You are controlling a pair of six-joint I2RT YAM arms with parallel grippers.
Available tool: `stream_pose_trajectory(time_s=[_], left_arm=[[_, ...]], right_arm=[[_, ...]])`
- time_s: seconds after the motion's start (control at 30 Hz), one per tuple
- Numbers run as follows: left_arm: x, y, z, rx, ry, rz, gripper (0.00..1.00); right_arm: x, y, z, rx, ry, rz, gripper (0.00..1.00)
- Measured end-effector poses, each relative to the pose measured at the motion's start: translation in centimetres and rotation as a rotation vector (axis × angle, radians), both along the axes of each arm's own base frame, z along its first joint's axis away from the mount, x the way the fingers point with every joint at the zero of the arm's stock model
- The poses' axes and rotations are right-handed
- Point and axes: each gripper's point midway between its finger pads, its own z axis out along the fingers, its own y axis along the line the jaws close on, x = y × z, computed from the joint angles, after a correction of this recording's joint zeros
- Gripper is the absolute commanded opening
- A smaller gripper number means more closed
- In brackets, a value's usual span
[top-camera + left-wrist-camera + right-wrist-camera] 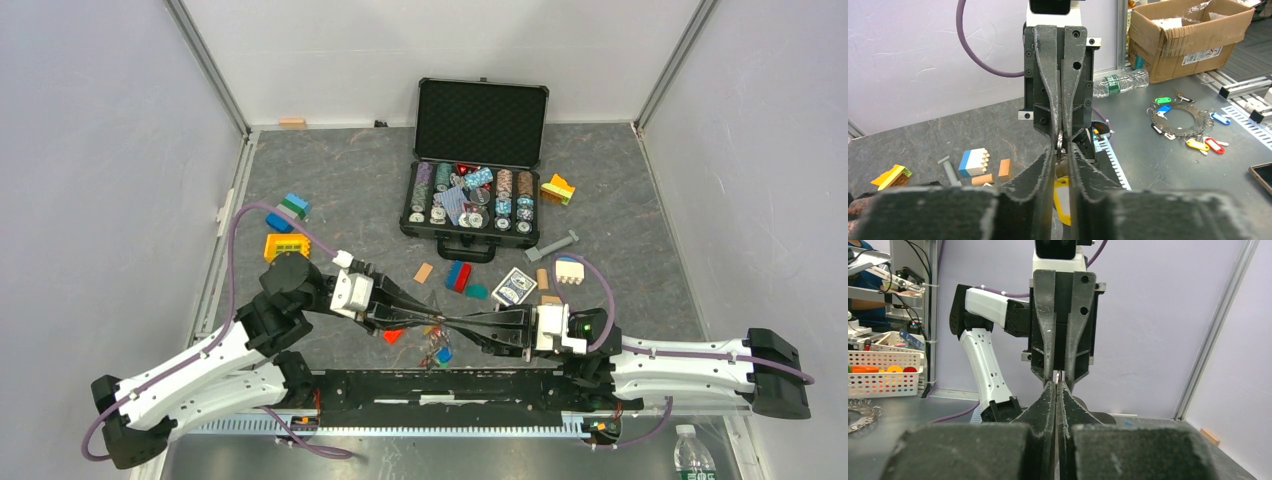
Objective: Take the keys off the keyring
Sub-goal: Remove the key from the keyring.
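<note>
My two grippers meet tip to tip high over the table's near middle. The right gripper [455, 324] [1056, 384] is shut on the thin keyring [1060, 141], which stands edge-on as a silver glint at its tips. The left gripper [440, 322] [1061, 147] faces it with its jaws a narrow slit apart, the keyring between its tips. Several keys [437, 350] with coloured heads hang below the meeting point. A yellow key [1062, 199] shows through the left gripper's gap. One red toy piece lies on the table just left of the bunch.
An open black poker-chip case [480, 120] stands at the back. Toy blocks [285, 245] lie at the left, red and blue ones [458, 276] and a card deck [515, 287] in the middle. The black base rail [440, 385] runs along the near edge.
</note>
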Motion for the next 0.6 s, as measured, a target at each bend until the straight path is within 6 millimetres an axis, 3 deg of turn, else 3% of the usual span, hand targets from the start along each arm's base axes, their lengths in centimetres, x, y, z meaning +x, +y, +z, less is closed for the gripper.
stream_pose_trajectory(time_s=[0.07, 0.27, 0.47, 0.6], left_arm=[[0.0, 0.0, 0.0, 0.001, 0.002, -0.003, 0.03], [-0.1, 0.1, 0.0, 0.001, 0.008, -0.005, 0.02], [-0.1, 0.4, -1.2, 0.067, 0.004, 0.004, 0.02], [0.0, 0.8, -2.0, 0.135, -0.017, 0.014, 0.02]], right_arm=[[0.0, 0.0, 0.0, 0.0, 0.001, -0.001, 0.0], [0.0, -0.1, 0.1, 0.004, 0.0, -0.002, 0.0], [0.8, 0.2, -0.7, -0.061, 0.04, -0.034, 0.29], [1.1, 0.6, 0.6, -0.113, 0.041, -0.049, 0.4]])
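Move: Between the two sets of fingertips, which almost meet in mid-air, the keyring stands about 1 cm to the right of the left hand point and 1 cm to the left of the right one, level with both. The right fingers hold it; the left ones stand slightly open around it. Its keys and coloured tags hang some 6 cm below. On the table, a red brick lies about 9 cm ahead, 9 cm left and 33 cm below the left hand. Closing on the keyring, the left fingers shut while both hands stay put. The left hand then lowers its grip about 2 cm, tipping its fingers some 10 degrees downward, as the right fingers open to about a third and let go of the ring; the right hand eases forward about 1 cm, dipping slightly and then rising, still close beside the ring. ##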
